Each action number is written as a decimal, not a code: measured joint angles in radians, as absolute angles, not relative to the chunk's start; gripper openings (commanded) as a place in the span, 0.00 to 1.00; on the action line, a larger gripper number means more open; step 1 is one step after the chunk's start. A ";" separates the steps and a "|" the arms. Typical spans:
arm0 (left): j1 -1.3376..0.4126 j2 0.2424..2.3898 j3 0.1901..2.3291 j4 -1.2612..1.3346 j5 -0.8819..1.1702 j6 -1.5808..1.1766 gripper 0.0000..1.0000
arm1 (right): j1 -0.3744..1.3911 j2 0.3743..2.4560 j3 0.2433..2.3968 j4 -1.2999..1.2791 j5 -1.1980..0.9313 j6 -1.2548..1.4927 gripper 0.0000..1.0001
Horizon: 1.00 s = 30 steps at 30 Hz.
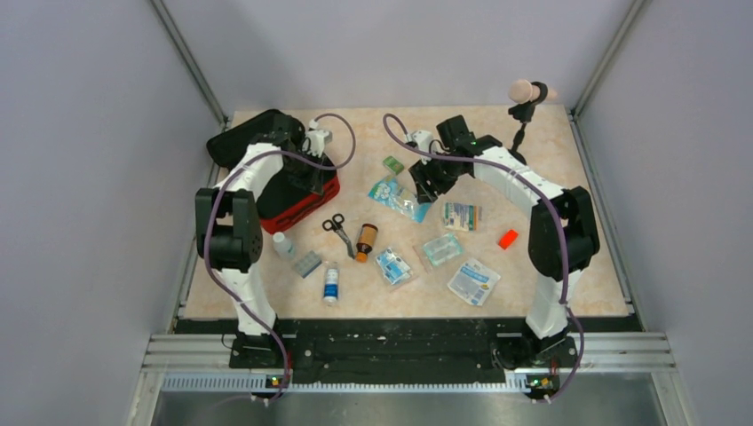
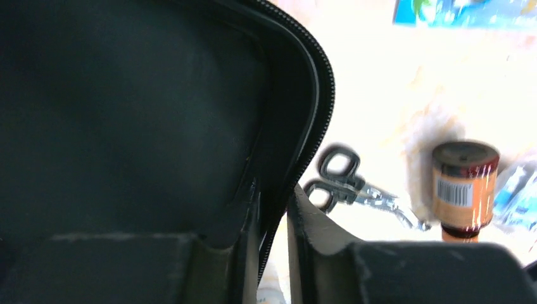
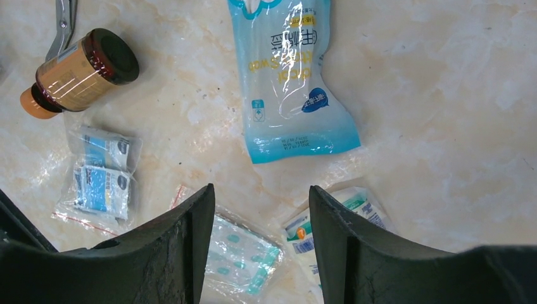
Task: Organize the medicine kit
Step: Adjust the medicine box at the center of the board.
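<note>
The medicine kit (image 1: 297, 202) lies open at the left of the table, a red pouch with its black lid (image 1: 241, 135) folded back. My left gripper (image 1: 318, 177) is at its right rim. In the left wrist view the black lining (image 2: 126, 114) fills the left half of the frame and the zipper rim (image 2: 303, 114) runs down between the jaws of my left gripper (image 2: 275, 218), which have closed narrowly on it. My right gripper (image 1: 423, 190) hangs open above the table over a blue packet (image 1: 395, 197). Nothing sits between the jaws of my right gripper (image 3: 261, 196); the blue packet (image 3: 294, 82) lies just beyond them.
Loose supplies lie mid-table: scissors (image 1: 336, 228), a brown bottle (image 1: 365, 240), a small white bottle (image 1: 283, 244), a blue-labelled bottle (image 1: 331, 284), a blister pack (image 1: 308, 264), several clear packets (image 1: 473, 281), a box (image 1: 462, 216) and an orange block (image 1: 508, 238). A stand (image 1: 524, 115) rises back right.
</note>
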State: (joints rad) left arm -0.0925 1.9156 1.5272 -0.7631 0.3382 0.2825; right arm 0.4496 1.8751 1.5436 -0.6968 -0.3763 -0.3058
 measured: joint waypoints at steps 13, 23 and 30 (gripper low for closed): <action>-0.135 2.090 1.731 -0.614 0.361 0.072 0.00 | 0.450 1.875 1.535 -0.695 -0.385 -0.254 0.56; -0.215 2.152 1.791 -0.498 0.206 -0.269 0.00 | 0.450 1.869 1.491 -0.692 -0.375 -0.224 0.56; -0.278 2.196 1.854 -0.496 0.145 -0.401 0.00 | 0.450 1.835 1.443 -0.693 -0.361 -0.223 0.56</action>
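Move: The rim of the medicine box's long side, opposite the open lid, lies right between the left fingers; the box's middle is about 9 cm to the left, 3 cm ahead and 3 cm below. On the table some 7 cm below are the scissors, 10 cm back and 6 cm right; the brown bottle stands 12 cm back and 12 cm right, the small white bottle 12 cm back and 10 cm left. From the right hand, the box's middle is roughly 36 cm left, 6 cm ahead and 6 cm lower. The left fingers, already astride the box's long rim near its far end, close and pinch it while the hand sets off forward and somewhat right, then swings more and more to the right, about 11 cm each way and nearly level, turning counter-clockwise some 25 degrees to drag the box round. The right hand, half open and holding nothing, eases back and a little down by about 3 cm. ##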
